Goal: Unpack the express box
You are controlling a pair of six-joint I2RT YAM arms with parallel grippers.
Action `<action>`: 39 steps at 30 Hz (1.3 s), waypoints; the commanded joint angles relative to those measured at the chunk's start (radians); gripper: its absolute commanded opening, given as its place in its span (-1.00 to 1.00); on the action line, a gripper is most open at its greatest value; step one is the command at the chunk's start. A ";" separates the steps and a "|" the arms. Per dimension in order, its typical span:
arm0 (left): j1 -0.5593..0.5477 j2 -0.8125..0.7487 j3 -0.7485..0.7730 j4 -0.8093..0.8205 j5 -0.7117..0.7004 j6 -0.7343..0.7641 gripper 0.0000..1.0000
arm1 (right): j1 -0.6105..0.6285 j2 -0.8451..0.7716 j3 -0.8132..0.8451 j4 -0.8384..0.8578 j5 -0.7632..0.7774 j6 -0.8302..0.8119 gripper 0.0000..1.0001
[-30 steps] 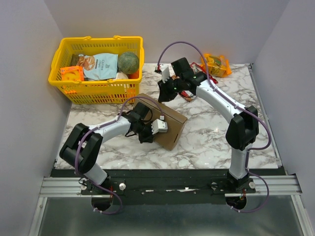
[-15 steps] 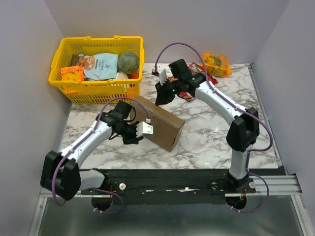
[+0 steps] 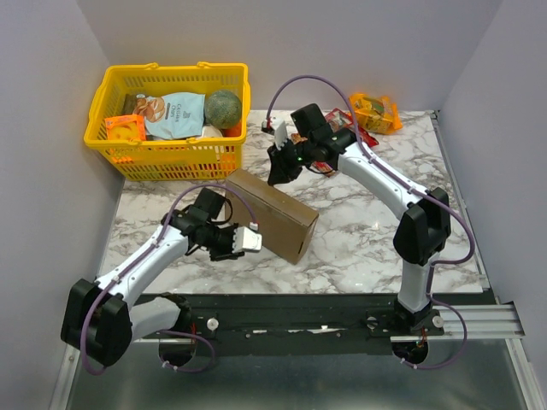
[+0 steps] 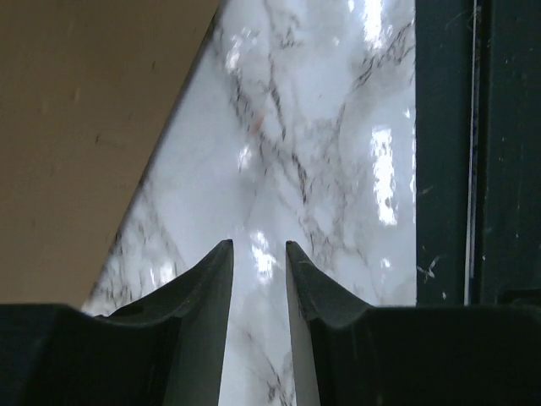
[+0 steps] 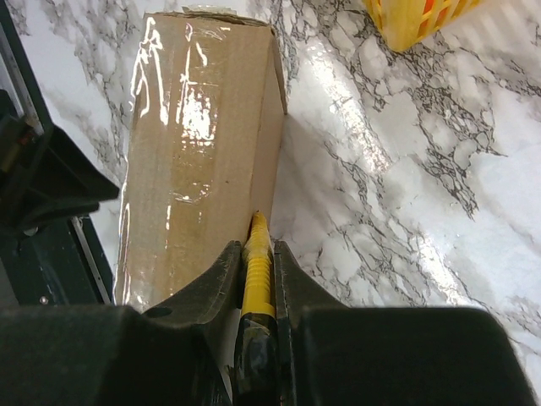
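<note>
The express box (image 3: 275,213) is a plain brown carton with shiny clear tape, lying at an angle mid-table; it also shows in the right wrist view (image 5: 194,152) and the left wrist view (image 4: 84,127). My left gripper (image 3: 249,241) (image 4: 258,247) is open just off the box's near-left side, with only marble between its fingers. My right gripper (image 3: 278,164) (image 5: 256,252) hangs over the box's far end, shut on a yellow cutter (image 5: 258,254). The cutter's tip sits against the box's top edge.
A yellow basket (image 3: 111,137) at the back left holds snack bags and a green round fruit. An orange snack pack (image 3: 376,113) lies at the back right, with red packets (image 3: 329,164) beside my right arm. The table's dark front rail (image 4: 473,169) is close to my left gripper.
My left gripper opened and drew back toward the near left. The right gripper shifted slightly left with the cutter still in it.
</note>
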 commanded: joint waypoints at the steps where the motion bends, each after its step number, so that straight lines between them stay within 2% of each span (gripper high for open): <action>1: -0.130 0.115 -0.001 0.265 -0.027 0.046 -0.20 | 0.018 0.014 0.051 -0.057 -0.018 -0.014 -0.99; 5: -0.184 0.235 0.040 0.350 -0.024 0.063 -0.20 | 0.021 0.025 0.057 -0.060 -0.028 -0.016 -0.99; 10: -0.265 0.296 0.034 0.477 -0.011 0.069 -0.20 | 0.021 0.048 0.071 -0.069 -0.054 -0.024 -0.99; 19: -0.354 0.477 0.176 0.646 -0.078 -0.161 -0.20 | 0.022 0.151 0.181 -0.111 -0.091 -0.054 -0.99; 26: -0.414 0.626 0.322 0.714 -0.123 -0.273 -0.20 | 0.021 0.176 0.251 -0.062 0.005 -0.051 -0.99; 31: -0.434 0.659 0.345 0.732 -0.112 -0.336 -0.20 | 0.021 0.197 0.278 -0.059 0.012 -0.034 -0.99; 35: -0.429 0.614 0.333 0.700 -0.032 -0.352 -0.18 | 0.018 0.196 0.355 -0.030 0.083 -0.014 -0.99; 38: -0.420 0.565 0.351 0.689 0.047 -0.462 -0.15 | 0.006 0.171 0.431 -0.017 0.205 -0.014 -0.99; 39: -0.415 0.560 0.377 0.697 0.098 -0.560 -0.14 | -0.005 0.160 0.477 -0.014 0.262 -0.004 -0.99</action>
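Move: About 10 cm ahead of the left hand and 10 cm to its right is the middle of the box, standing on a long edge at roughly hand height; the knife in the right fingers is some 16 cm ahead, 14 cm right and 11 cm above. From the right hand the box is about 7 cm back, 5 cm left and 11 cm below; the yellow basket lies 18 cm ahead, 33 cm left, and the red bag 17 cm ahead, 15 cm right, both lower. Sweeping about 22 cm to the right along the box's near face, the left hand first sinks some 4 cm, then works forward about 5 cm against the box's right part, fingers still parted. The right hand, keeping hold of the knife, dips slightly while easing left, then goes about 5 cm forward and rises, away from the box. ##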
